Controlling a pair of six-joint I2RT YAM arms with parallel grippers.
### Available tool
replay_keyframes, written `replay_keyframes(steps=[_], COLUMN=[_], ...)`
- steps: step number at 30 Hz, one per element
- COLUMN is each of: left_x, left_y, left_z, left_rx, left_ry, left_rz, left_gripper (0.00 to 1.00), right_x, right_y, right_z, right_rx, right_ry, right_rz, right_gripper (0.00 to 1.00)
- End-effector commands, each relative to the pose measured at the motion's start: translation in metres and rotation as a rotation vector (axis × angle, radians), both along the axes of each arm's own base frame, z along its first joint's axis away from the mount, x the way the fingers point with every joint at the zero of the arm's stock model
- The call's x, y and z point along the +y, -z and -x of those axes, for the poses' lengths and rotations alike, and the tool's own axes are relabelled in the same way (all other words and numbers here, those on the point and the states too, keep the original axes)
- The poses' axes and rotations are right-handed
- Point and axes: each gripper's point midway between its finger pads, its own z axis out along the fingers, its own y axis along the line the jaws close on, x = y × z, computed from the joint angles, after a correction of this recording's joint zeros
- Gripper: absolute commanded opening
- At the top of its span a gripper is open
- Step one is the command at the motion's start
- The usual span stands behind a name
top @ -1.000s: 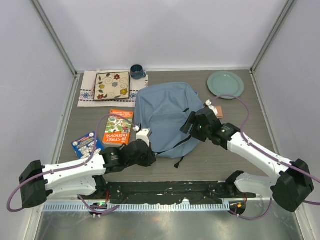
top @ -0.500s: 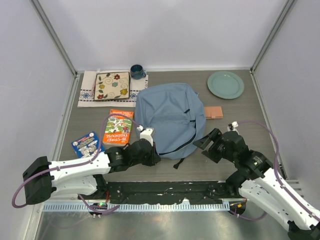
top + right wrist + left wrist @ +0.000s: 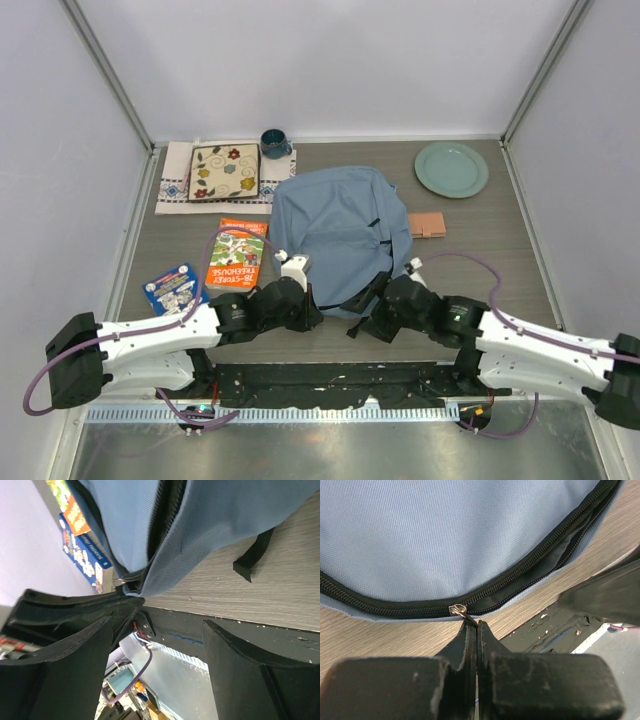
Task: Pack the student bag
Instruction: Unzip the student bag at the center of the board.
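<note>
The student bag [image 3: 335, 230], a dusty-blue backpack, lies flat in the middle of the table. Its dark zipper [image 3: 535, 562] curves along the near edge and gapes slightly on the right. My left gripper [image 3: 474, 625] is shut on the metal zipper pull [image 3: 457, 611] at the bag's near-left edge [image 3: 312, 310]. My right gripper [image 3: 368, 318] hangs open just off the bag's near edge, beside the left one. In the right wrist view its fingers [image 3: 65, 650] stand wide apart with nothing between them, below the bag's hem [image 3: 200, 535].
An orange book [image 3: 238, 255] and a blue book [image 3: 172, 288] lie left of the bag. A brown wallet [image 3: 427, 224] lies to its right. At the back are a green plate [image 3: 451, 168], a blue mug [image 3: 274, 143] and a patterned plate [image 3: 224, 172] on a cloth. A black strap [image 3: 252, 555] trails off the bag.
My right arm has swung from the bag's right side down to its near edge, beside the left gripper. The left gripper has edged right, still shut.
</note>
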Motion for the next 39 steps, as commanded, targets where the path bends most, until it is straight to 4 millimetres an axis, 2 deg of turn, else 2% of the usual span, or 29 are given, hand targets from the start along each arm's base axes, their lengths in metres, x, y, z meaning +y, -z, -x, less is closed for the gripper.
replay_keyframes(steps=[1,10,12,14,15,17,18,19,20,21,22,23,30,35,39], left_x=[-0.017,-0.013,-0.014,-0.014,-0.013,-0.008,-0.006,-0.004,0.004,0.013,0.021,0.033,0.087,0.109,0.119], left_y=[-0.030,-0.031,-0.033,-0.034,-0.035,-0.034,-0.034,-0.037,-0.031,-0.031,-0.032,-0.026,-0.017,-0.012,-0.013], left_z=[-0.006,-0.001,0.000,0.001,0.001,0.001,0.000,-0.001,-0.001,-0.008,-0.011,-0.012,-0.035,-0.050,-0.063], left_rx=[-0.051,-0.057,-0.068,-0.078,-0.082,-0.091,-0.097,-0.106,-0.100,-0.126,-0.137,-0.138,-0.182,-0.190,-0.198], left_ry=[0.019,0.047,0.065,0.083,0.086,0.086,0.082,0.075,0.070,0.028,0.002,-0.021,-0.126,-0.187,-0.210], left_rz=[0.081,0.082,0.082,0.076,0.077,0.056,0.047,0.046,0.009,-0.024,-0.046,-0.102,-0.275,-0.349,-0.401], left_gripper=[0.00,0.00,0.00,0.00,0.00,0.00,0.00,0.00,0.00,0.00,0.00,0.00,0.00,0.00,0.00], right_x=[0.035,0.040,0.040,0.040,0.039,0.035,0.030,0.025,0.018,0.010,0.002,-0.008,-0.037,-0.041,-0.040], right_y=[-0.023,-0.004,0.005,0.011,0.012,0.017,0.021,0.018,0.023,0.027,0.022,0.032,0.049,0.053,0.057], right_z=[-0.019,-0.046,-0.049,-0.049,-0.050,-0.049,-0.048,-0.049,-0.048,-0.047,-0.050,-0.047,-0.035,-0.031,-0.025], right_rx=[-0.023,0.047,0.071,0.082,0.076,0.078,0.078,0.060,0.053,0.044,0.019,0.016,-0.021,-0.038,-0.051], right_ry=[0.113,0.330,0.368,0.377,0.381,0.387,0.391,0.403,0.410,0.421,0.444,0.451,0.441,0.408,0.344], right_rz=[-0.131,-0.153,-0.160,-0.158,-0.152,-0.134,-0.115,-0.117,-0.099,-0.077,-0.089,-0.070,-0.066,-0.057,-0.020], right_gripper=[0.77,0.78,0.74,0.58,0.39,0.21,0.07,0.02,0.01,0.01,0.01,0.01,0.01,0.01,0.01])
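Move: The right hand, open and empty, has the bag's near edge about 3 cm ahead, 3 cm to its left and 3 cm below. The left hand's zip pull lies some 11 cm left of the right hand, level fore and aft, 3 cm lower; the loose strap end is 4 cm back, 1 cm left, 8 cm down. The left hand, holding that pull, has the bag's near-left corner about 5 cm ahead and 8 cm left, 1 cm down; the orange book is 17 cm ahead, 23 cm left, 7 cm down. The right fingers shut on the blue cloth of the bag's near edge after reaching forward, left and down about 3 cm each way while turning some 20 degrees clockwise, then draw back to the right about 4 cm. Still pinching the zip pull, the left hand rises slightly, and once the right has its grip, sweeps left about 8 cm and forward 4 along the zip towards the bag's near-left corner. ##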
